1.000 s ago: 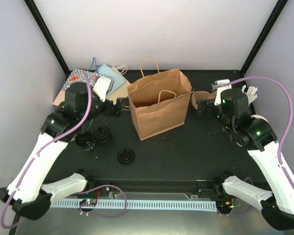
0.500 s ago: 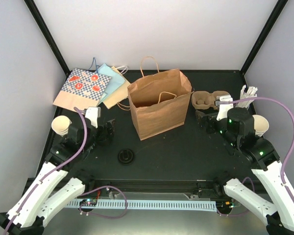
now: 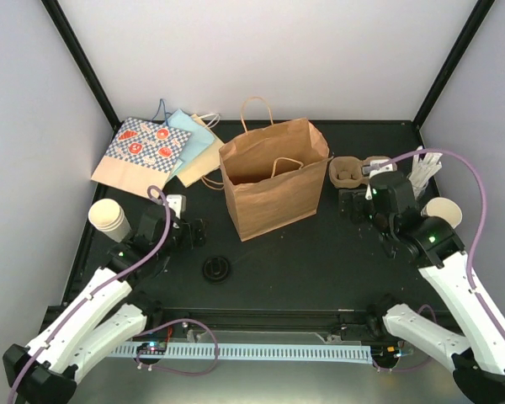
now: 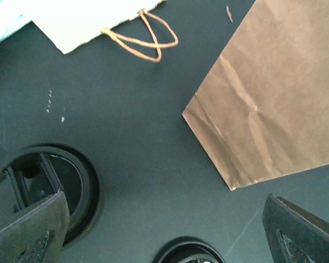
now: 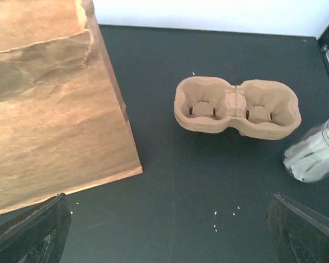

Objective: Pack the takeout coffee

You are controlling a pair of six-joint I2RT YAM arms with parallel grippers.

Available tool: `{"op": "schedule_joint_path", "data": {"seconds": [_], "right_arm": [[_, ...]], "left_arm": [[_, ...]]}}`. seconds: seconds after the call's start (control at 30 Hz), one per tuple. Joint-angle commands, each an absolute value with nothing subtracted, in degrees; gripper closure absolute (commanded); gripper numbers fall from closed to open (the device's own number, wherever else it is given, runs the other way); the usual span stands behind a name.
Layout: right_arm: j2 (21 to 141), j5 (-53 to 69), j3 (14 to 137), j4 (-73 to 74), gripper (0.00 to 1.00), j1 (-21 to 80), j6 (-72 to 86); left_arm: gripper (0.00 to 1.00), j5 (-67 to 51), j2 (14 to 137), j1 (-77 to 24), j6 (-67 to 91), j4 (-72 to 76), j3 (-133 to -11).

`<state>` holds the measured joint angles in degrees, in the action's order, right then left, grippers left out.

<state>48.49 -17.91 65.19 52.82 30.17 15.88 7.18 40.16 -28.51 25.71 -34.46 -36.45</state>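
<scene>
The tan cup carrier (image 3: 353, 171) (image 5: 237, 108) lies with both hollows unfilled, right of the brown paper bag (image 3: 269, 181). One cream cup (image 3: 109, 219) stands at the left edge and another (image 3: 444, 212) at the right. A black lid (image 3: 217, 269) lies near the front. The left wrist view shows a black lid (image 4: 44, 189) by the left finger and another lid (image 4: 189, 253) low between the fingers. My left gripper (image 3: 194, 232) (image 4: 164, 235) is open over the lids. My right gripper (image 3: 353, 206) (image 5: 167, 230) is open, just short of the carrier, holding nothing.
Flat patterned and pastel gift bags (image 3: 156, 147) lie at the back left, one rope handle (image 4: 145, 41) showing. A clear jar of wooden sticks (image 3: 422, 168) (image 5: 315, 156) stands right of the carrier. The brown bag (image 4: 274, 104) (image 5: 49, 109) stands upright between the arms.
Both arms drew back toward the near edge, uncovering the two cups. Since then the left gripper has edged right over the lids and the right gripper toward the carrier. Both stayed open.
</scene>
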Motion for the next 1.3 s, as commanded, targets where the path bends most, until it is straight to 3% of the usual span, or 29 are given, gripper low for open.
{"op": "schedule_joint_path", "data": {"seconds": [0.0, 0.27, 0.6, 0.73, 1.03, 1.27], "right_arm": [[50.92, -21.14, 68.68, 57.38, 0.0, 30.06, 19.17], [56.21, -16.62, 73.97, 59.74, 0.0, 30.06, 21.1], [61.24, -26.59, 78.6, 62.34, 0.0, 29.39, 21.68], [63.5, -26.74, 80.97, 62.93, 0.01, 22.99, 20.07], [68.51, -22.18, 85.55, 61.98, 0.32, 5.89, 22.03], [74.63, -23.65, 88.73, 61.8, 0.45, 0.92, 26.54]], "left_arm": [[0.01, 3.21, 40.27, -28.21, 28.43, -28.13, -33.77], [0.01, 3.93, 42.14, -28.18, 27.72, -32.3, -40.57], [0.01, -1.29, 43.45, -28.24, 16.68, -37.3, -44.05], [0.01, -3.98, 42.95, -28.28, 15.89, -37.31, -43.64], [0.01, -6.39, 42.13, -28.33, 14.47, -37.92, -42.7], [0.01, -6.68, 41.1, -28.25, 13.84, -36.36, -41.57]]}}
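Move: The wrapped straws in their glass stand about 16 cm ahead of the right hand, 21 cm to its right and some 17 cm below. The cup carrier lies about 24 cm ahead, 10 cm right and 23 cm below. The cup stack is 3 cm ahead, 24 cm right and 17 cm down; the paper bag is 14 cm ahead, 18 cm left and 10 cm down. From the left hand, the straws are about 17 cm ahead, 60 cm right and 5 cm below. Towards the straws, touching nothing yet, the right hand first lingers with its fingers tipping slightly down, then swings about 13 cm right and 8 cm forward at nearly level height. It yaws some 35 degrees clockwise while its wide-open fingers narrow to a bit over half. The empty left hand, still open, dips slightly, lifts and partly settles back, easing right and turning clockwise. ##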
